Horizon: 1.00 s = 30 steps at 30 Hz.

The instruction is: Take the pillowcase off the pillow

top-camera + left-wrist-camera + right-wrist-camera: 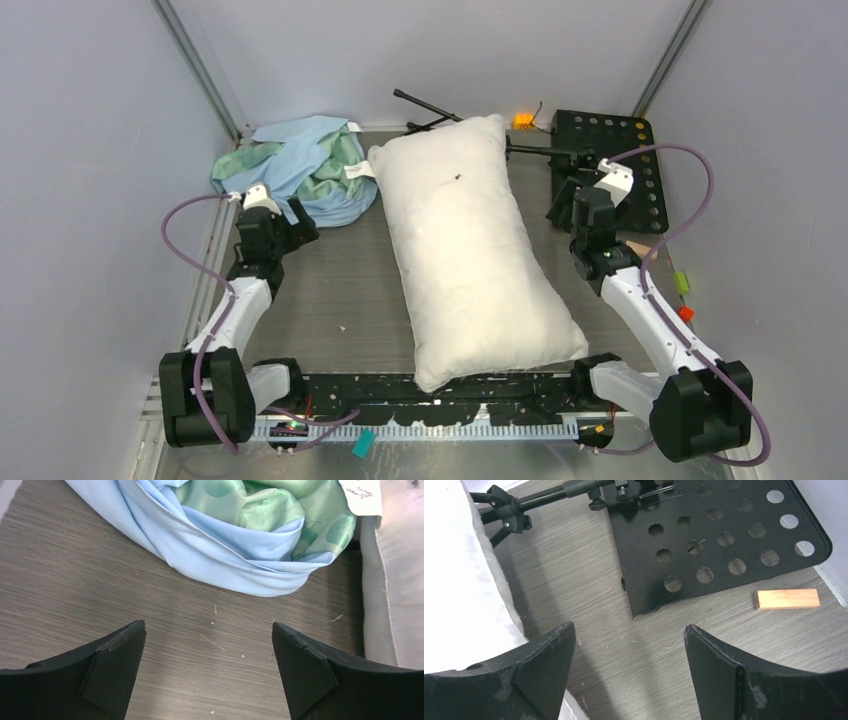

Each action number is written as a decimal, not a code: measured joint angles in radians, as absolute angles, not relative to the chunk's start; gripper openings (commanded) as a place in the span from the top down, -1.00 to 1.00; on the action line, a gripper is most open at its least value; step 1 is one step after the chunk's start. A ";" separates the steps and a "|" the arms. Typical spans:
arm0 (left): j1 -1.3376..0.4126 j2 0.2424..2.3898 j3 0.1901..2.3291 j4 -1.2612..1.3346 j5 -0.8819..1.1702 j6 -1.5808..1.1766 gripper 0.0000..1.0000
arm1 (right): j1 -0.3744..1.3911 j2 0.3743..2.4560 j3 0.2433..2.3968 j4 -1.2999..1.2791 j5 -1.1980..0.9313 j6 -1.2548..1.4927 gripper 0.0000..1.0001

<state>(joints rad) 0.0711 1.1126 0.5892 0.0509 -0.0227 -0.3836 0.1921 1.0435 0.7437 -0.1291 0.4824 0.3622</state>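
Note:
The white pillow (470,250) lies bare along the middle of the table, with a dark speck near its far end. The blue and mint pillowcase (300,170) lies crumpled in a heap at the far left, beside the pillow's far corner, its white tag (360,172) showing. My left gripper (300,222) is open and empty just in front of the heap; the pillowcase (235,535) fills the top of its wrist view, the pillow (395,580) at the right. My right gripper (562,208) is open and empty right of the pillow (459,580).
A black perforated plate (610,165) on a black stand (539,497) lies at the far right. A small wooden block (788,599) lies beside it. An orange item (522,121) sits at the back. Red and green bits (682,295) lie at the right edge.

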 measured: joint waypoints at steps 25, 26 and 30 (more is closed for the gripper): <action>0.071 1.291 0.446 0.455 -0.069 -0.165 -0.99 | 0.110 1.335 0.454 0.458 0.443 0.188 -0.68; 0.071 1.301 0.445 0.465 -0.069 -0.163 -0.99 | 0.109 1.357 0.449 0.484 0.442 0.186 -0.67; 0.071 1.316 0.435 0.501 -0.067 -0.153 -0.99 | 0.109 1.404 0.419 0.561 0.439 0.168 -0.66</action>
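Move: The removed pillowcase lies in a heap straight ahead of my left hand, some 17 cm out and 10 cm lower; the bare pillow's middle is about 45 cm to its right, roughly level. From my right hand the pillowcase is about 64 cm left and 18 cm ahead; the pillow sits some 19 cm left and 3 cm back, the black perforated board 17 cm right and 22 cm ahead, the wooden block 20 cm right and 2 cm ahead, all well below. With the case already off, I lower both empty hands towards the table, fingers staying open. My right hand sinks about 12 cm in the clear space between pillow and black board, easing slightly right; my left sinks only some 4.5 cm in front of the pillowcase heap, drifting slightly left and forward, and rolls about 13 degrees, left side up. ##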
